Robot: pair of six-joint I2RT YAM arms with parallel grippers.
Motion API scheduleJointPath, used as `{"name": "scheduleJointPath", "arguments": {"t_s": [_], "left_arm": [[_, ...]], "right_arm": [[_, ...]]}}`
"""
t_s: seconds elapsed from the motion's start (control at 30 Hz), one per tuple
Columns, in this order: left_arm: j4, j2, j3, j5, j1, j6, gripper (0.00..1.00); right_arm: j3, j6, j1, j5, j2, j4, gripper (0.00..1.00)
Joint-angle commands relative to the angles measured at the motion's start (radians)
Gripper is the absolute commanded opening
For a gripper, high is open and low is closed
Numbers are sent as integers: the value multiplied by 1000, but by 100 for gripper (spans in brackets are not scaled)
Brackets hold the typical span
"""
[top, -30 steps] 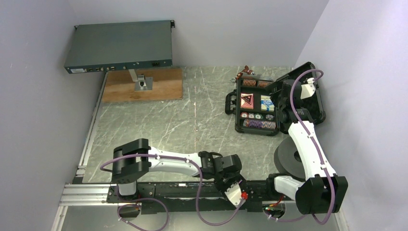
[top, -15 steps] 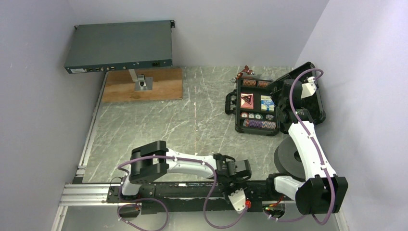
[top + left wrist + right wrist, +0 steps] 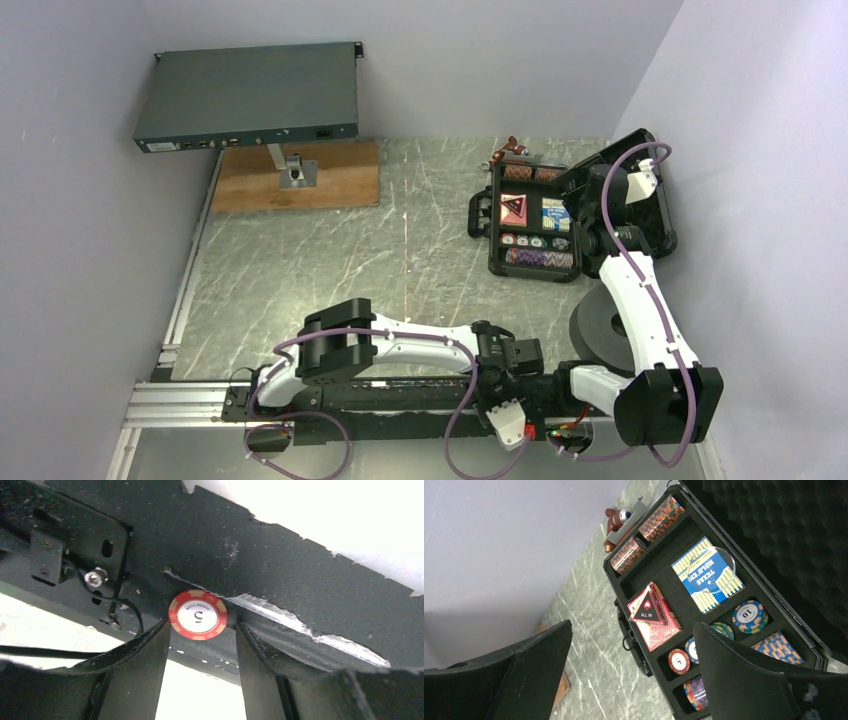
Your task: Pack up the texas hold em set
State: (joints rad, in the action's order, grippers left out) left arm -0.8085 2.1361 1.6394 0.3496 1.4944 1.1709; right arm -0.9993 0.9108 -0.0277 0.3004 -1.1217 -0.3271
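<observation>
The black case [image 3: 497, 262] lies open at the right of the table, its foam-lined lid [image 3: 784, 525] folded back. Its tray holds a red-black triangle piece [image 3: 647, 611] on a red card deck [image 3: 659, 630], a blue deck [image 3: 707, 575] and several poker chips [image 3: 750, 615]. My right gripper [image 3: 633, 625] hangs open above the tray with nothing in it. My left gripper [image 3: 201, 625] points down at the black base rail [image 3: 300, 560] on the near edge. A red chip [image 3: 198, 615] sits between its fingertips, with a thin gap on the chip's right side.
A grey-blue rack box [image 3: 248, 97] stands on a post over a wooden board [image 3: 340, 185] at the back left. A small brown object [image 3: 510, 150] lies behind the case. A grey disc [image 3: 595, 330] sits beside the right arm. Walls close in on both sides.
The left arm has turned and come lower over the base rail, and its jaws have narrowed a little. The right arm has not moved.
</observation>
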Motion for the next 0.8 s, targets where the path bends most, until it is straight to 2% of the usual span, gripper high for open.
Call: {"name": "scheduleJointPath", "arguments": {"t_s": [0.0,0.2,0.43,0.47,0.53,0.6,0.7,0.77], "left_arm": [[-95,26,13,22,22,25,56],[-80,41,28,12,33,6,59],[-124,97,86,15,41,1,53],[-121,95,78,14,42,1,50],[-119,94,65,0,42,3,39],[-115,92,52,-14,42,2,22],[-89,68,20,-22,41,-9,13],[-64,46,-5,-21,36,-23,10]], "right_arm": [[-22,-17,5,-13,11,37,95],[-10,-7,5,-24,15,43,95],[-16,-19,5,-18,18,36,95],[-16,-21,5,-17,18,35,95],[-15,-21,5,-15,18,35,95],[-12,-18,5,-17,19,37,95],[-9,-16,5,-20,20,40,95],[-10,-16,5,-20,20,39,95]]}}
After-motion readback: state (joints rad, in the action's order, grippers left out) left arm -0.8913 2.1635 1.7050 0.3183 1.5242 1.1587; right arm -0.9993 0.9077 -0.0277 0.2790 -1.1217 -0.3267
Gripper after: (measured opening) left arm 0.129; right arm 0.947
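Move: The poker chip lies flat on the black front rail, between and just under the left fingertips: about 2 cm below the hand, 1 cm back and 1 cm to its right. A bolted bracket sits on the rail some 8 cm to the right of the hand and 1 cm back. The open case is far out, roughly 38 cm ahead and 10 cm to the right. From the right hand the chip is about 37 cm back, 20 cm left and 25 cm below. The left fingers, half open on either side of the chip, close late and quickly until their tips nearly meet over its face; no grip on it can be seen. The left hand otherwise hovers almost in place, easing back about 1 cm towards the base and starting to lift by roughly half a centimetre at the very end, still pointing down. ##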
